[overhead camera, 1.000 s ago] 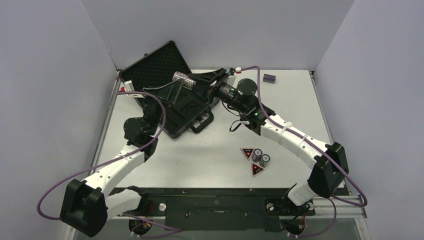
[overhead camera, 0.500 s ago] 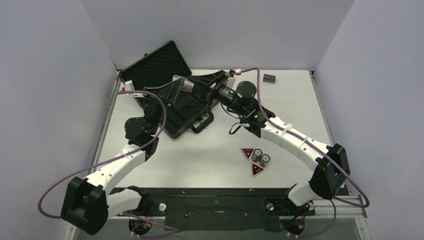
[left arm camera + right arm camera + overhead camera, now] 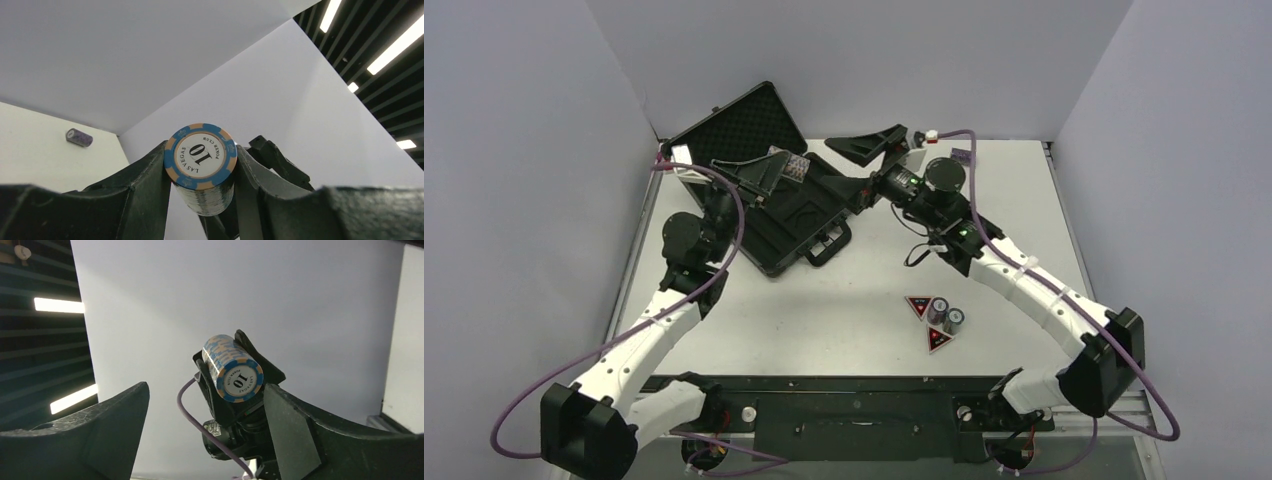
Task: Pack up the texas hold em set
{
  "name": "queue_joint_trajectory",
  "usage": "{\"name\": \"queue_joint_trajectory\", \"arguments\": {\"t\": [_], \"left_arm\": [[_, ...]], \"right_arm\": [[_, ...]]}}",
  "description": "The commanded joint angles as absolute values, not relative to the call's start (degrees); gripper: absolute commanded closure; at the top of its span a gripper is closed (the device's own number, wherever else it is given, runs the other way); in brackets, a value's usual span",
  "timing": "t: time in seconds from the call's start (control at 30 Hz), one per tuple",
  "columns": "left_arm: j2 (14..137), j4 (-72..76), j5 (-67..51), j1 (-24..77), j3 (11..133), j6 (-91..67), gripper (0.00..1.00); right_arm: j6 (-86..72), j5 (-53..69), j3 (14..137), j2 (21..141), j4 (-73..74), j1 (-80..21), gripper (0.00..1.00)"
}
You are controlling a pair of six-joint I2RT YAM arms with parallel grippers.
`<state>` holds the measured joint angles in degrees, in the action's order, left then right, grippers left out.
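The black briefcase [image 3: 796, 228] lies open at the back left, its foam-lined lid [image 3: 739, 125] upright. My left gripper [image 3: 786, 170] is raised over the case and shut on a chip stack [image 3: 790, 165] with a blue "10" chip facing out [image 3: 201, 156]. My right gripper [image 3: 856, 165] is open and empty, just right of that stack and facing it; in its wrist view the stack [image 3: 233, 369] sits beyond its wide-open jaws. Two chip stacks [image 3: 945, 314] stand on the table with two red-and-black triangular tokens [image 3: 918, 305] [image 3: 939, 340] beside them.
A small purple-grey cylinder [image 3: 965, 156] lies on the table at the back right, partly behind my right arm; it also shows in the left wrist view [image 3: 79, 137]. White walls close in the table on three sides.
My right gripper has drawn back to the right, away from the chip stack. My left gripper has closed on the stack.
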<state>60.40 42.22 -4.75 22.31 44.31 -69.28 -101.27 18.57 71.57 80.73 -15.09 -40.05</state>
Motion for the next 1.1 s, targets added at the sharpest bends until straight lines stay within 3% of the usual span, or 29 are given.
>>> {"name": "queue_joint_trajectory", "arguments": {"t": [0.0,0.17,0.43,0.6,1.07], "left_arm": [[55.8,33.7,-5.1,21.8,51.1,-64.5,1.0],[53.0,26.8,-2.8,21.6,50.5,-62.2,1.0],[53.1,-5.2,1.9,20.3,59.4,-57.4,1.0],[56.7,-26.0,4.3,16.2,66.1,-59.5,1.0],[71.1,-48.8,0.0,7.0,79.4,-49.4,1.0]], "right_arm": [[-93.7,19.0,70.5,73.6,-9.1,-35.4,0.2],[-84.0,19.3,69.5,66.1,6.3,-28.5,0.19],[-71.3,19.1,67.5,55.7,25.0,-20.6,0.19],[-67.6,18.8,65.2,50.9,30.4,-18.9,0.2],[-65.0,18.0,60.6,48.4,32.6,-18.1,0.21]]}}
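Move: The left hand already holds the chip stack. The case's open tray lies roughly 25 cm ahead of it, 6 to the left and 40 below; the case handle is some 15 ahead, 4 right and 41 down. From the empty, open right hand, the two standing chip stacks are about 2 cm back, 27 right and 39 lower; the nearer-left triangle is about 2 ahead, 21 right and 42 below. Down and leftward, about 17 and 11 cm, the left arm carries the held chip stack lower towards the case tray, tipping its fingers from slanting up to slanting forward and down while keeping its grip. The right hand, still wide open, sweeps some 19 cm right, away from that stack, then sinks about 10 and draws back a little, rolling its left side down, towards the standing chip stacks. ##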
